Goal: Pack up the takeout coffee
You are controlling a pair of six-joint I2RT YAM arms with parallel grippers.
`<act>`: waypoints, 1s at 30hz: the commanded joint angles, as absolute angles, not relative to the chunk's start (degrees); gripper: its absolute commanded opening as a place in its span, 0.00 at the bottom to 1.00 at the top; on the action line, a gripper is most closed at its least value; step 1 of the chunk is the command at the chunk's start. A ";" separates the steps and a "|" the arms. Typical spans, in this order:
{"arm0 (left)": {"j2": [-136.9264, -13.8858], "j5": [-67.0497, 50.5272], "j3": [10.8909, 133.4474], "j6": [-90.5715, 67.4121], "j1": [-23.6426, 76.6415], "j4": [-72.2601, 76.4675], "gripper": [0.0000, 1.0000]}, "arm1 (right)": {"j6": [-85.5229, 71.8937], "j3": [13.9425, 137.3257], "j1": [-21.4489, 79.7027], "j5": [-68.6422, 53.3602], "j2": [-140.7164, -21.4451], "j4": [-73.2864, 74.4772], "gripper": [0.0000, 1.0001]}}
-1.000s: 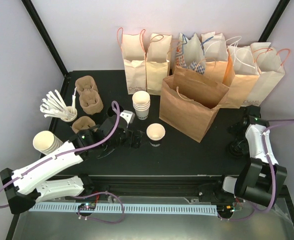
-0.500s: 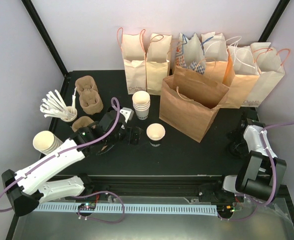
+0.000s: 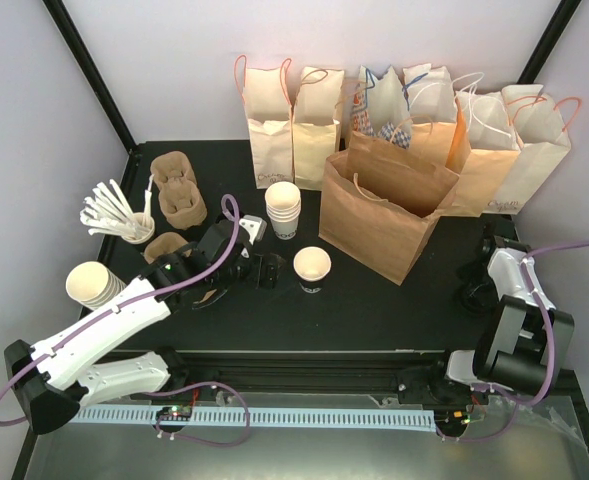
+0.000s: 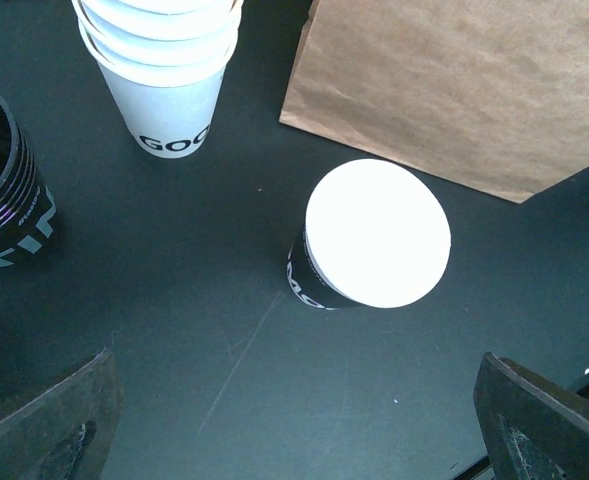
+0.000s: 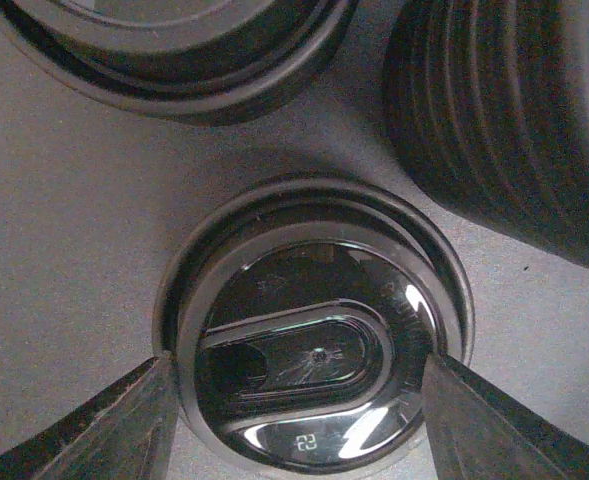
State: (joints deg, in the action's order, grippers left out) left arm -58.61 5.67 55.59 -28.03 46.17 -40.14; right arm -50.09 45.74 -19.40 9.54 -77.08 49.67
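The takeout coffee (image 3: 312,266) is a small paper cup with a black band. It stands open-topped in front of the brown bag, and its white mouth (image 4: 377,233) fills the middle of the left wrist view. My left gripper (image 3: 271,272) hovers just left of the cup, open wide (image 4: 294,430), with only bare table between its fingers (image 4: 44,430). My right gripper (image 3: 472,288) points straight down at the table's right edge. Its fingers (image 5: 124,430) press on either side of a glossy black lid (image 5: 314,350).
Several brown paper bags (image 3: 404,110) line the back, and an open one (image 3: 389,205) stands forward. A stack of white cups (image 3: 283,208) is behind the coffee. Pulp carriers (image 3: 177,188), stirrers (image 3: 119,215) and more cups (image 3: 92,283) sit left. Other black lid stacks (image 5: 514,120) crowd the right gripper.
My right gripper's fingers have drawn in onto the black lid. The left gripper has barely moved, still wide open.
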 commanded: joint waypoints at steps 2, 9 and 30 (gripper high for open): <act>-58.72 4.36 55.37 -27.61 45.53 -38.38 0.99 | -50.75 46.48 -19.77 8.67 -75.89 51.14 0.68; -59.29 3.33 55.42 -27.61 45.40 -37.24 0.99 | -48.16 48.81 -19.69 5.00 -70.92 56.63 0.68; -60.80 1.58 56.18 -25.55 44.76 -36.46 0.99 | -45.37 52.25 -19.69 6.67 -77.89 52.65 0.31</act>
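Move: The right hand points almost straight down at the black lid on the table, its parted fingertips at the lid's two sides; the lid's middle is level with it, about 1 cm to its right and 2 cm below. A second lid lies about 8 cm ahead and 8 cm to the right, and a lid stack about 2 cm back and 11 cm right. The brown bag stands some 17 cm ahead and 22 cm left. From the left hand the lid is roughly 51 cm right, 2 cm back and 16 cm lower. The right hand draws up off the black lid without it, rising about 3.5 cm while drifting some 1.5 cm left, fingers keeping their part-open gap. Near the top it sinks a little and closes the fingers from about two-thirds open to about one-third, with nothing seen between them, then shifts roughly 2.5 cm forward over the lid's far-side rim with a slight counter-clockwise turn of about 5 degrees, still pointing down. ##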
